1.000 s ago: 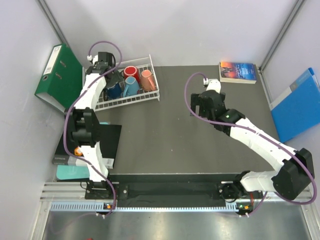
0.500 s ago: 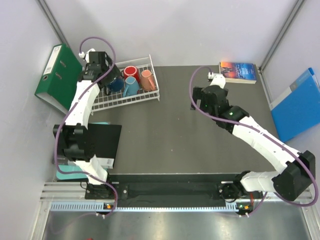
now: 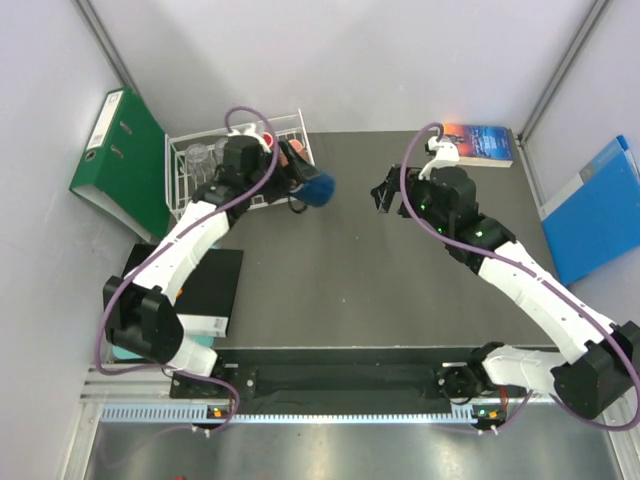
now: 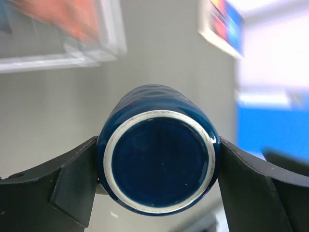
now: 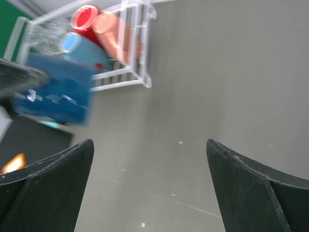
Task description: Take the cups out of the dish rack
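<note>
My left gripper is shut on a dark blue mug, whose base faces the wrist camera. From above, the mug hangs over the table just right of the white wire dish rack. Two clear glass tumblers stand in the rack's left part. The right wrist view shows a red cup, an orange cup and a light blue cup lying in the rack. My right gripper is open over bare table, right of the held mug; from above it hovers mid-table.
A green binder leans at the far left by the rack. A colourful book lies at the back right and a blue folder against the right wall. A black book lies near the left arm's base.
The left arm has lifted the dark blue mug out of the rack and swung it right, over the table. The right arm has shifted slightly further back.
</note>
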`<action>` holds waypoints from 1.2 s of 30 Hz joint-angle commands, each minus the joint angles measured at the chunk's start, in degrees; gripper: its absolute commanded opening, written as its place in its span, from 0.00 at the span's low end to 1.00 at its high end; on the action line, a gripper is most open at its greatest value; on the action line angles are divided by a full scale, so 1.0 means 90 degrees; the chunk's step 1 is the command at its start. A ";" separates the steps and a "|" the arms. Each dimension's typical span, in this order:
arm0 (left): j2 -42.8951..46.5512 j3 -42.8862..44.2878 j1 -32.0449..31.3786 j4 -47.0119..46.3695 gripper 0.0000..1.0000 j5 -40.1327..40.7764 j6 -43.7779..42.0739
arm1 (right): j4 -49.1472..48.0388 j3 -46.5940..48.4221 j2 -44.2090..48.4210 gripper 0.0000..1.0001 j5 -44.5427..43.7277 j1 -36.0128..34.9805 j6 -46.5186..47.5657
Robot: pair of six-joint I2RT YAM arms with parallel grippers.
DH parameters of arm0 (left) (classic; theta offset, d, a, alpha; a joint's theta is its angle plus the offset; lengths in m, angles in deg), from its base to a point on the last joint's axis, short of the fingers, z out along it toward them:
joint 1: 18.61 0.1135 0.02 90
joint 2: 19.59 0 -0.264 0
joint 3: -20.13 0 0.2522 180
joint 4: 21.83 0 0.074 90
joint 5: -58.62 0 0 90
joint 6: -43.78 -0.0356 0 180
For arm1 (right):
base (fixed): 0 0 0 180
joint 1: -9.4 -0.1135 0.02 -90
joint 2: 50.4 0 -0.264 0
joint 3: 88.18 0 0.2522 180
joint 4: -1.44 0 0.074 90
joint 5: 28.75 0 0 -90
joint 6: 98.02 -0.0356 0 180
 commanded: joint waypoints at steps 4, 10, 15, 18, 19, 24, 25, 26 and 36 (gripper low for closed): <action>0.0993 -0.1079 -0.0178 -0.3477 0.00 -0.1740 0.1498 | -0.1331 -0.0250 0.0598 0.98 0.1455 0.0200 -0.0738; 0.1237 -0.2259 -0.0169 -0.5497 0.00 -0.2024 0.2659 | -0.2180 -0.0894 0.1262 0.89 0.2225 0.0570 -0.1646; 0.0838 -0.3248 -0.0207 -0.8016 0.00 -0.2258 0.4077 | -0.3449 -0.1500 0.1526 0.86 0.3066 0.0863 -0.2670; 0.0438 -0.3347 -0.0304 -0.9287 0.00 -0.2492 0.4780 | -0.4269 -0.1774 0.1439 0.85 0.3642 0.0991 -0.3150; 0.0340 -0.3328 -0.0334 -0.9618 0.00 -0.2561 0.4985 | -0.4436 -0.1803 0.1313 0.85 0.3895 0.0991 -0.3248; 0.0027 -0.3016 -0.0695 -0.9398 0.00 -0.2932 0.4919 | -0.4935 -0.1735 0.0931 0.85 0.4366 0.0972 -0.3464; 0.0027 -0.2957 -0.0725 -0.9242 0.00 -0.2942 0.4744 | -0.4955 -0.1745 0.0892 0.85 0.4347 0.0962 -0.3454; 0.0007 -0.2918 -0.0764 -0.9009 0.00 -0.2962 0.4665 | -0.4936 -0.1735 0.0872 0.85 0.4337 0.0962 -0.3415; -0.0344 -0.2781 -0.1145 -0.9231 0.00 -0.2835 0.4704 | -0.4818 -0.1598 0.0530 0.71 0.4435 0.0815 -0.3278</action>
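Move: The left hand already grips the dark blue cup above the table in front of the dish rack. The empty, open right gripper it is being taken to lies roughly 25 cm to its right and 4 cm nearer the base, at about its height. Some 17 cm below the left hand, the orange cup lies 8 cm ahead and 2 cm left, the light blue cup 4 cm ahead and 13 cm left. From the right hand the blue cup is about 21 cm left, 2 cm farther out and slightly below. Rightward and back, some 15 cm in all and rising about 5 cm, the left hand keeps hold of the blue cup and swings its fingers clockwise and up until the mouth faces the right gripper. The right hand rises 7 cm, drawing back and left, turning its fingers counter-clockwise towards the cup; they narrow partly around the near rim, one inside the mouth, contact not clear. ##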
